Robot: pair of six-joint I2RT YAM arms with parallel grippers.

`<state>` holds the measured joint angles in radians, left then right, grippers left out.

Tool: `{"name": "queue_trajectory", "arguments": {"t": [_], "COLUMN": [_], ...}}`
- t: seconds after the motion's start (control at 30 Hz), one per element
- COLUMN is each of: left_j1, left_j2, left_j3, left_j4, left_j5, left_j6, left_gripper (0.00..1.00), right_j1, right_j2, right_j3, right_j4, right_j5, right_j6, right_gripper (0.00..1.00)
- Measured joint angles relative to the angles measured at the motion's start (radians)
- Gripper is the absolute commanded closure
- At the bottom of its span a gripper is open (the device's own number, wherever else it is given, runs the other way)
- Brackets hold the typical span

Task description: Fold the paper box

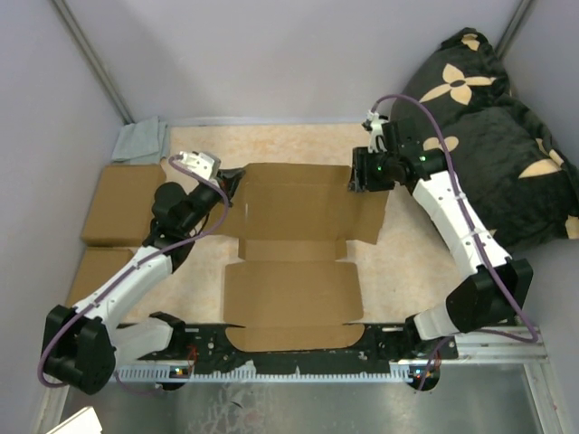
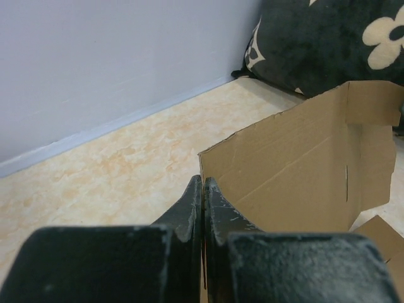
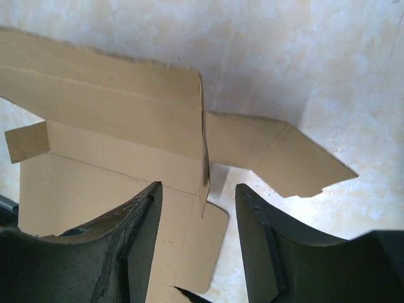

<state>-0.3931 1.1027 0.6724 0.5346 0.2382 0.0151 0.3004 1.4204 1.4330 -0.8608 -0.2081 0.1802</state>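
Note:
The paper box (image 1: pixel 289 280) is a brown cardboard blank lying mostly flat between the arms, with its far panel (image 2: pixel 297 177) lifted upright. My left gripper (image 1: pixel 231 179) is at that panel's left end, and its fingers (image 2: pixel 189 208) are shut on the thin cardboard edge. My right gripper (image 1: pixel 360 181) is at the panel's right end. In the right wrist view it (image 3: pixel 199 208) stands open, with the panel's upright end edge (image 3: pixel 203 145) between the fingers and touching neither. A side flap (image 3: pixel 278 158) sticks out off the table beyond.
Two ready-made cardboard boxes (image 1: pixel 122 203) (image 1: pixel 95 271) sit along the left wall, with a grey cloth (image 1: pixel 140 140) behind them. A black flower-patterned pillow (image 1: pixel 488 117) fills the back right corner. Walls close in at the back and left.

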Motion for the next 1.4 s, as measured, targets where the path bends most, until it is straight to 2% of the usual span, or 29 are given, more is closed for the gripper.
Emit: {"name": "queue_trajectory", "arguments": {"t": [0.27,0.33,0.4,0.5,0.6,0.63,0.73,0.8,0.87,1.1,1.4], "left_j1": [-0.009,-0.012,-0.017,-0.022,-0.024,-0.024,-0.026,-0.027,-0.027,-0.028,-0.028], "left_j2": [-0.082,-0.094,-0.098,-0.101,-0.104,-0.104,-0.104,-0.104,-0.105,-0.167,-0.213], "left_j3": [-0.136,-0.165,-0.176,-0.178,-0.178,-0.178,-0.178,-0.175,-0.165,-0.09,0.04], "left_j4": [0.153,0.19,0.213,0.235,0.248,0.249,0.247,0.235,0.209,0.056,-0.159], "left_j5": [0.074,0.09,0.1,0.111,0.114,0.113,0.09,0.077,0.064,-0.001,-0.033], "left_j6": [0.105,0.123,0.14,0.152,0.161,0.162,0.16,0.148,0.132,0.05,-0.02], "left_gripper": [1.0,1.0,1.0,1.0,0.96,0.93,0.73,0.63,0.57,0.51,0.5], "right_j1": [0.0,0.0,0.001,0.008,0.025,0.033,0.051,0.061,0.079,0.121,0.152], "right_j2": [0.071,0.086,0.1,0.124,0.134,0.135,0.135,0.133,0.125,0.047,-0.162], "right_j3": [0.108,0.119,0.121,0.121,0.121,0.121,0.119,0.104,0.072,-0.077,-0.365], "right_j4": [-0.032,-0.04,-0.045,-0.057,-0.072,-0.076,-0.078,-0.063,-0.042,0.071,0.419], "right_j5": [0.025,0.023,0.017,0.008,0.004,0.007,0.034,0.048,0.069,0.164,0.27], "right_j6": [-0.029,-0.033,-0.039,-0.048,-0.055,-0.053,-0.049,-0.043,-0.032,0.026,0.047], "right_gripper": [0.5,0.54,0.61,0.85,1.0,1.0,1.0,1.0,1.0,1.0,1.0]}}
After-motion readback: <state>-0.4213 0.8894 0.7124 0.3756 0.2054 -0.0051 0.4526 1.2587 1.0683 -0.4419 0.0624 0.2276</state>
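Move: The right hand's open fingers are just short of the raised panel's right corner, about 4 cm ahead, 1 cm to the left and 1 cm higher; the right side flap hangs some 5 cm to that hand's right, level fore and aft and 6 cm down. The left hand already pinches the left corner; from it the right corner lies roughly 25 cm to the right and 1 cm ahead, and the flat front panel some 22 cm back, 12 cm right, 14 cm below. Keeping its pinch, the left hand draws the raised panel's left corner back about 4 cm, fingers tipping up some 15 degrees, then opens, lets go and rises about 5 cm clear as the wrist levels again. Meanwhile the right hand reaches about 2 cm forward and slightly up, eases left and down as it closes to pinch the panel's right edge just below the corner, sinks with it a few centimetres, and ends with the fingers tilting up. ##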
